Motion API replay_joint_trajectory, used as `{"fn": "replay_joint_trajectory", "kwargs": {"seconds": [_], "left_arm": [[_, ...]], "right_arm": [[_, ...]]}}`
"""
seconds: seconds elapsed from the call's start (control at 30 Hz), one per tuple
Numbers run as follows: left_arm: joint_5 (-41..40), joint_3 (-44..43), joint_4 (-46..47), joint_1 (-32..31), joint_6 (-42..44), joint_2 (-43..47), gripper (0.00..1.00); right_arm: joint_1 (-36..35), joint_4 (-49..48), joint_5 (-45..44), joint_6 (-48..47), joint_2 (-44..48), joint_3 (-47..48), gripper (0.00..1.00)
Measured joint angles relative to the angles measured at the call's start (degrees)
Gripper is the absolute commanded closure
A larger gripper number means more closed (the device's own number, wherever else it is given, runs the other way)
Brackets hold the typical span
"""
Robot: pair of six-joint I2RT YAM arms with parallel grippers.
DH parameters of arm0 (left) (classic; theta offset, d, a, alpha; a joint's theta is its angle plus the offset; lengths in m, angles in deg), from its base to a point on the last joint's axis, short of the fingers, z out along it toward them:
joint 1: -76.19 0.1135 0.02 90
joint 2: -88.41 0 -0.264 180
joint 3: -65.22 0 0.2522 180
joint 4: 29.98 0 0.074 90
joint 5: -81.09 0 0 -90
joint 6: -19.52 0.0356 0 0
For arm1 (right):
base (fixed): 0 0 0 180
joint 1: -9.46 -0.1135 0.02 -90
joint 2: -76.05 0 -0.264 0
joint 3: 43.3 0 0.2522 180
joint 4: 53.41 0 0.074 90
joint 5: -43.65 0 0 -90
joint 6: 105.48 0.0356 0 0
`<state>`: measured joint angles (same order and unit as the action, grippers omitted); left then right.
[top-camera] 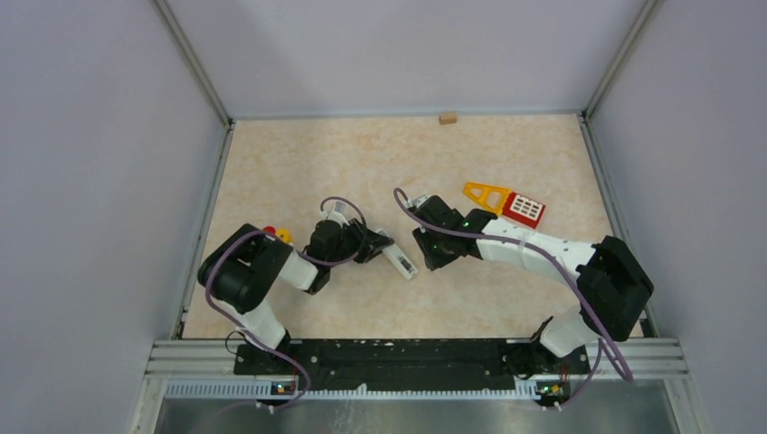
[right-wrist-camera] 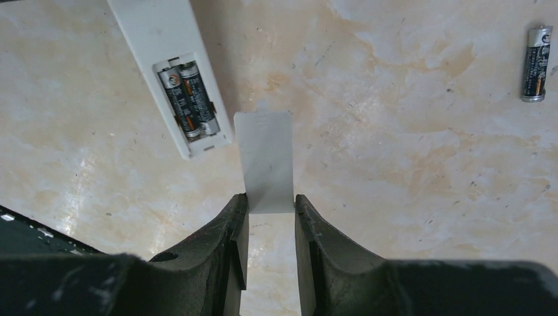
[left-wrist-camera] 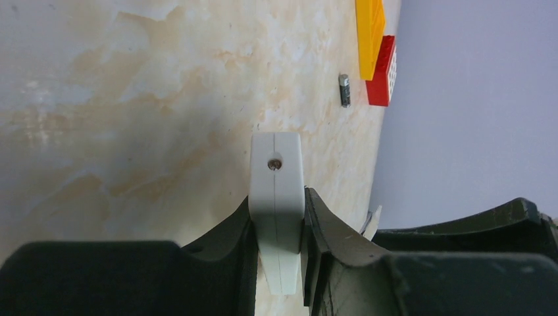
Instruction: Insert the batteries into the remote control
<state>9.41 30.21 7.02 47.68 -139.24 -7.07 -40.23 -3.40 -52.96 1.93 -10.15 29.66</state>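
The white remote [top-camera: 399,259] lies mid-table with its back up. My left gripper [top-camera: 373,246] is shut on one end of it [left-wrist-camera: 276,191]. In the right wrist view the remote's open compartment [right-wrist-camera: 187,99] holds two dark batteries side by side. My right gripper [right-wrist-camera: 270,201], just right of the remote [top-camera: 425,242], is shut on a flat white cover piece [right-wrist-camera: 264,161], held by its edges beside the remote's open end. A third battery [right-wrist-camera: 536,62] lies loose on the table; it also shows in the left wrist view [left-wrist-camera: 343,89].
A yellow toy piece [top-camera: 484,193] and a red toy keypad [top-camera: 525,208] lie to the back right of the grippers. A small wooden block [top-camera: 447,117] sits at the far wall. A small red and yellow object [top-camera: 276,233] lies by the left arm. Walls enclose the table.
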Motion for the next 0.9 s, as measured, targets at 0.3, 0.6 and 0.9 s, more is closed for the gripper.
{"fn": "replay_joint_trajectory", "kwargs": {"seconds": [0.3, 0.6, 0.9], "left_arm": [[-4.8, 0.9, 11.2, -2.1, -7.2, -7.2, 0.69], [-9.2, 2.9, 6.6, -2.3, -7.7, -3.3, 0.41], [-13.6, 3.0, -6.4, -2.5, -6.4, 7.2, 0.17]], "right_arm": [[0.0, -0.9, 0.7, 2.2, 1.4, -1.1, 0.71], [0.0, -1.2, 1.4, 2.8, 1.8, -1.1, 0.71], [0.0, -1.3, 2.3, 3.2, 1.8, -1.1, 0.71]]}}
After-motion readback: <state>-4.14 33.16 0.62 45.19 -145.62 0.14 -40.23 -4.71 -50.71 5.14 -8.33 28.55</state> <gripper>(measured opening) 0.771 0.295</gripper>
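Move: The remote is still in the left gripper, held at its far-left end just above the table; its middle lies about 3 cm back, 3 cm to the right and 2 cm below the fingers. From this hand the spare battery lies some 22 cm to the right and 4 ahead, and the yellow toy about 28 cm right and 12 ahead, both near table height. From the right hand, which holds the battery cover, the remote's middle is roughly 9 cm left, 3 ahead and 5 below. Set the remote down with the left gripper: ease it about 1 cm forward and right, then sink nearly 2 cm to the table, starting a counter-clockwise turn of some 10 degrees in all. Open the fingers wide as you near the bottom, drifting left and then rising, so that they let go of its end. Keep the cover pinched in the right gripper, nearly still. ##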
